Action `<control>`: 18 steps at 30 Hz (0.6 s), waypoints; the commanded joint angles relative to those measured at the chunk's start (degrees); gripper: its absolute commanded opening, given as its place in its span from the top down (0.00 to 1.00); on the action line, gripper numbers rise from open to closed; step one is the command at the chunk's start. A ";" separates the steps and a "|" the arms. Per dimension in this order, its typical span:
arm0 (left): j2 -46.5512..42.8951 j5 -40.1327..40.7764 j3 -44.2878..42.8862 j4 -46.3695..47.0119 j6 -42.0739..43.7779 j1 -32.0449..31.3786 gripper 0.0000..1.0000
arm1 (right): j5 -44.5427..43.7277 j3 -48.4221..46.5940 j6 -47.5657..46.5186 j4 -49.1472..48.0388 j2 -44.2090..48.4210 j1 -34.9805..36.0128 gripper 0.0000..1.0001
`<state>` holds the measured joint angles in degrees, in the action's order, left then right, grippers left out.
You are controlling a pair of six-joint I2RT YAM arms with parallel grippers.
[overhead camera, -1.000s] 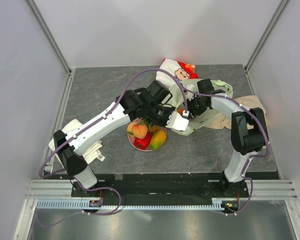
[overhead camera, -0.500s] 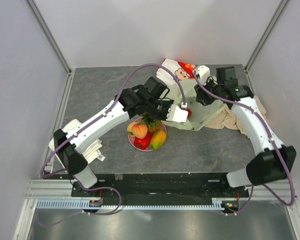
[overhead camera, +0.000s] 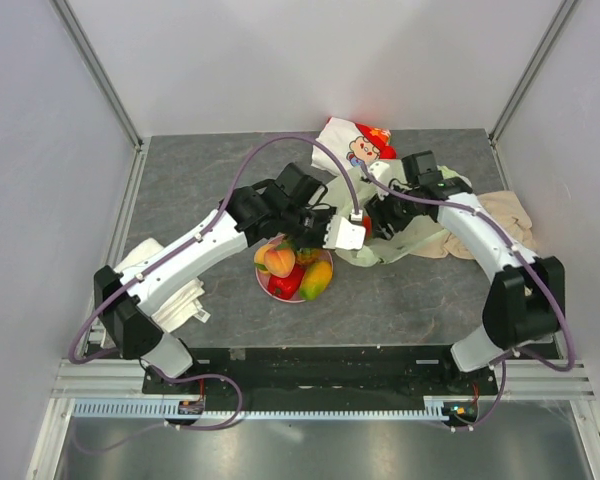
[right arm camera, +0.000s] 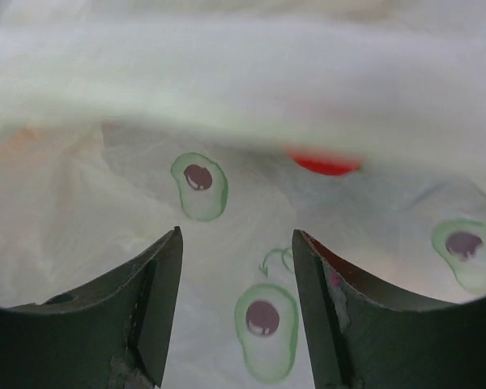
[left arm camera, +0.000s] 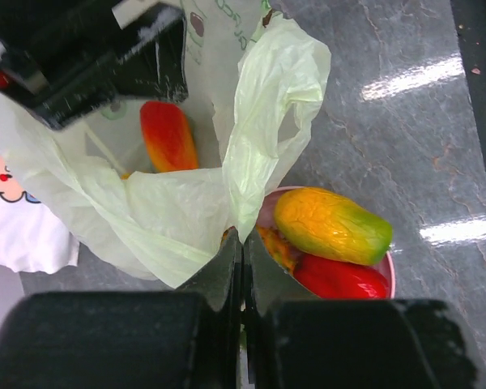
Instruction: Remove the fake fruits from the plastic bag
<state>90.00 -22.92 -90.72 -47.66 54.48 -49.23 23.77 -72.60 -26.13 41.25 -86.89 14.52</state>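
The pale-green plastic bag (left arm camera: 166,215) lies open beside a pink plate, and my left gripper (left arm camera: 242,237) is shut on its rim, holding the mouth up. A red and yellow fake fruit (left arm camera: 168,135) lies inside the bag. From above, my left gripper (overhead camera: 348,234) sits at the bag's (overhead camera: 395,246) left edge, with my right gripper (overhead camera: 378,217) just beyond it at the opening. My right gripper (right arm camera: 236,243) is open over the bag film (right arm camera: 227,146), with nothing between its fingers. A red fruit (right arm camera: 324,164) shows ahead through the film.
The pink plate (overhead camera: 326,260) holds a peach (overhead camera: 278,260), a red pepper piece (overhead camera: 285,284), a mango (overhead camera: 318,279) and a pineapple (overhead camera: 303,251). A cartoon-printed pouch (overhead camera: 352,141) lies behind the bag, a beige cloth (overhead camera: 502,209) to its right, a white cloth (overhead camera: 178,297) at far left.
My right arm lifted back and to the right away from the bag, then came back to its mouth again with open jaws. The left gripper kept its hold, shifting slightly.
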 commanded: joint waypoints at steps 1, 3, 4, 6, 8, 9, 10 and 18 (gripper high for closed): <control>-2.28 -1.26 1.24 0.20 -1.13 -0.16 0.98 | -0.91 -0.96 2.04 -6.00 -5.46 0.86 0.34; -1.93 -0.73 1.33 -0.59 0.36 -0.25 0.98 | -2.31 -0.79 3.01 -7.93 -6.79 0.86 0.29; -1.58 -0.55 1.25 -0.94 0.71 -0.16 0.98 | -2.67 -0.79 3.45 -9.86 -8.02 0.94 0.29; -1.40 -0.64 1.42 -1.47 1.42 -0.25 0.98 | -3.81 -1.05 4.51 -11.54 -9.25 0.94 0.25; -0.96 -0.73 1.16 -1.73 1.42 -0.25 0.98 | -4.87 -1.49 5.03 -13.21 -11.80 1.12 0.21; -0.70 -0.73 0.98 -1.82 1.33 -0.25 0.98 | -5.22 -1.75 5.12 -13.57 -12.77 1.03 0.11; -0.53 -0.73 0.89 -2.00 1.33 -0.25 0.98 | -5.57 -1.84 5.30 -14.70 -14.69 1.12 0.06; 0.27 -0.64 0.89 -2.61 1.42 -0.25 0.98 | -8.30 -6.59 6.26 -17.96 -24.11 1.91 0.02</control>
<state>89.62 -22.85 -89.60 -49.54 54.59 -49.25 17.21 -74.74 -21.23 26.94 -107.74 15.94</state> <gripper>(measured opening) 0.029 0.979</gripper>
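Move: The red-orange fruit still in the bag lies about 6 cm ahead of the right hand, 2 cm to its left and some 11 cm below. A yellow fruit beside it sits about 3 cm farther out and 3 cm more to the left; the big yellow-green mango on the plate is roughly 10 cm back and 13 cm left of the right hand. From the left hand, which grips the bag, the red-orange fruit is about 15 cm ahead, 7 cm right and 20 cm below. Sink the right gripper about 10 cm into the bag while reaching some 6 cm forward, down to the red-orange fruit, and spread its fingers from a bit over half open to fully wide on the way. Keep the left gripper shut on the bunched bag edge, letting it ease down only about a centimetre. ##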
